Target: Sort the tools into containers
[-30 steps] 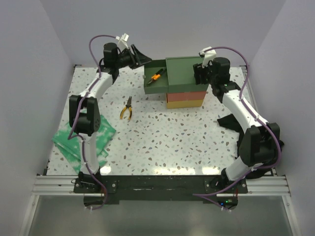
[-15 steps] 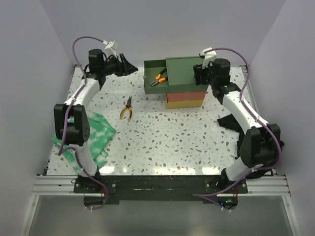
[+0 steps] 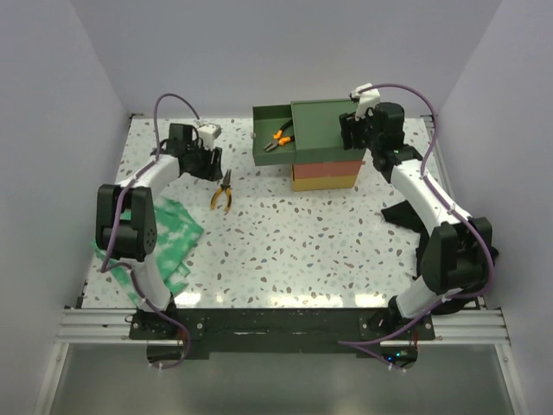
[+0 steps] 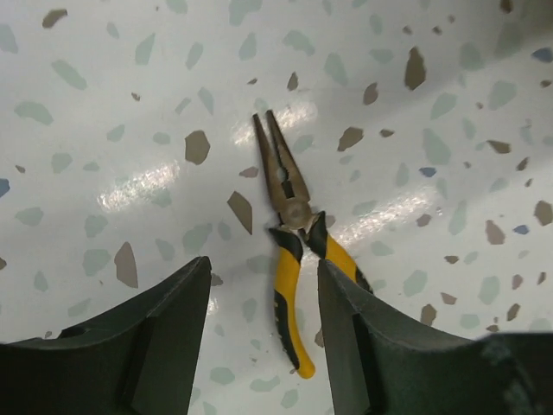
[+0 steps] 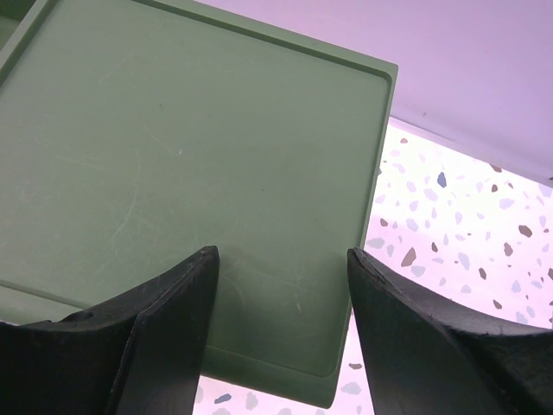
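Note:
Pliers with yellow-and-black handles (image 3: pixel 223 192) lie flat on the speckled table, jaws pointing away from me. My left gripper (image 3: pixel 210 162) hangs just behind and left of them, open and empty. In the left wrist view the pliers (image 4: pixel 290 251) lie below the gap of the left gripper (image 4: pixel 263 346), one handle between the fingertips (image 4: pixel 164 346). The stack of drawers (image 3: pixel 327 169) stands at the back; its green top drawer (image 3: pixel 259 149) is pulled out to the left and holds orange-handled pliers (image 3: pixel 278 140). My right gripper (image 3: pixel 354 130) hovers open over the green top (image 5: pixel 173 173) near its right edge.
A green-and-white patterned cloth (image 3: pixel 164 238) lies at the left beside the left arm. A black cloth (image 3: pixel 402 212) lies at the right under the right arm. White walls close in the table on three sides.
My left arm has swung away from the open green drawer, back and down, and now points at the pliers on the table. The right arm has not moved.

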`<state>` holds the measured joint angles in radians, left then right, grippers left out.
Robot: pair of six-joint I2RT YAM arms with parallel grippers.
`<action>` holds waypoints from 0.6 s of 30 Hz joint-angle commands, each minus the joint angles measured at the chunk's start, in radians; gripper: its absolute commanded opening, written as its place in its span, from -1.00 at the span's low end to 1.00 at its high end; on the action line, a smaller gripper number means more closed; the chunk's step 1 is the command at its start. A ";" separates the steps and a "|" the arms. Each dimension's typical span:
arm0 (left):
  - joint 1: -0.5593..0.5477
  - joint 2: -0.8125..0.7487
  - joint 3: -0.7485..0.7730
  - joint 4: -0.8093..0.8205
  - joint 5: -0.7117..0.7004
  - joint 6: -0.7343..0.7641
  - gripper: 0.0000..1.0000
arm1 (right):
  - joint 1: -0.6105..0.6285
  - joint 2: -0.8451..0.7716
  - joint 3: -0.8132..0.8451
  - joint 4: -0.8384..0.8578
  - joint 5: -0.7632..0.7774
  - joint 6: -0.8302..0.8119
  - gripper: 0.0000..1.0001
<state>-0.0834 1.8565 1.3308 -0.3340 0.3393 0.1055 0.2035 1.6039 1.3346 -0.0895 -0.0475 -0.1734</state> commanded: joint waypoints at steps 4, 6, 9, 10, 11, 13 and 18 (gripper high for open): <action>-0.001 0.079 0.013 -0.048 -0.114 0.068 0.10 | -0.001 0.074 -0.051 -0.279 0.008 -0.034 0.32; -0.006 0.090 0.015 -0.059 -0.118 0.075 0.08 | -0.001 0.068 -0.055 -0.279 0.011 -0.035 0.32; -0.009 0.092 0.008 -0.065 -0.103 0.085 0.08 | -0.001 0.061 -0.069 -0.274 0.011 -0.038 0.32; -0.009 0.089 0.007 -0.066 -0.102 0.082 0.08 | -0.001 0.059 -0.072 -0.276 0.011 -0.038 0.32; -0.009 0.084 0.008 -0.071 -0.103 0.077 0.07 | -0.001 0.059 -0.075 -0.276 0.012 -0.038 0.32; -0.009 0.073 0.010 -0.076 -0.105 0.056 0.07 | 0.000 0.057 -0.077 -0.276 0.012 -0.038 0.32; -0.009 -0.011 -0.002 -0.051 -0.120 -0.009 0.07 | -0.001 0.054 -0.075 -0.277 0.011 -0.038 0.32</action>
<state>-0.0868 1.9480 1.3300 -0.4038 0.2295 0.1410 0.2035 1.6032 1.3327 -0.0883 -0.0475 -0.1738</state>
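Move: Below the left hand lie the yellow-handled pliers, their middle about 7 cm down, some 3 cm to the right and about 1 cm ahead. The open green drawer sits some 12 cm ahead, 19 cm to the right and 7 cm higher, and the green cloth about 20 cm back and 22 cm to the left, some 8 cm lower. From the right hand the pliers are roughly 41 cm to the left, 3 cm back and 23 cm down. Sinking some 5 cm towards the pliers, the left hand also edges about 2 cm left and slightly back, so that it comes down on the left side of the handles. The wrist tips roughly 10 degrees so the fingers point more steeply down, still part open. The hand comes to a stop halfway through and hovers just short of the table. ##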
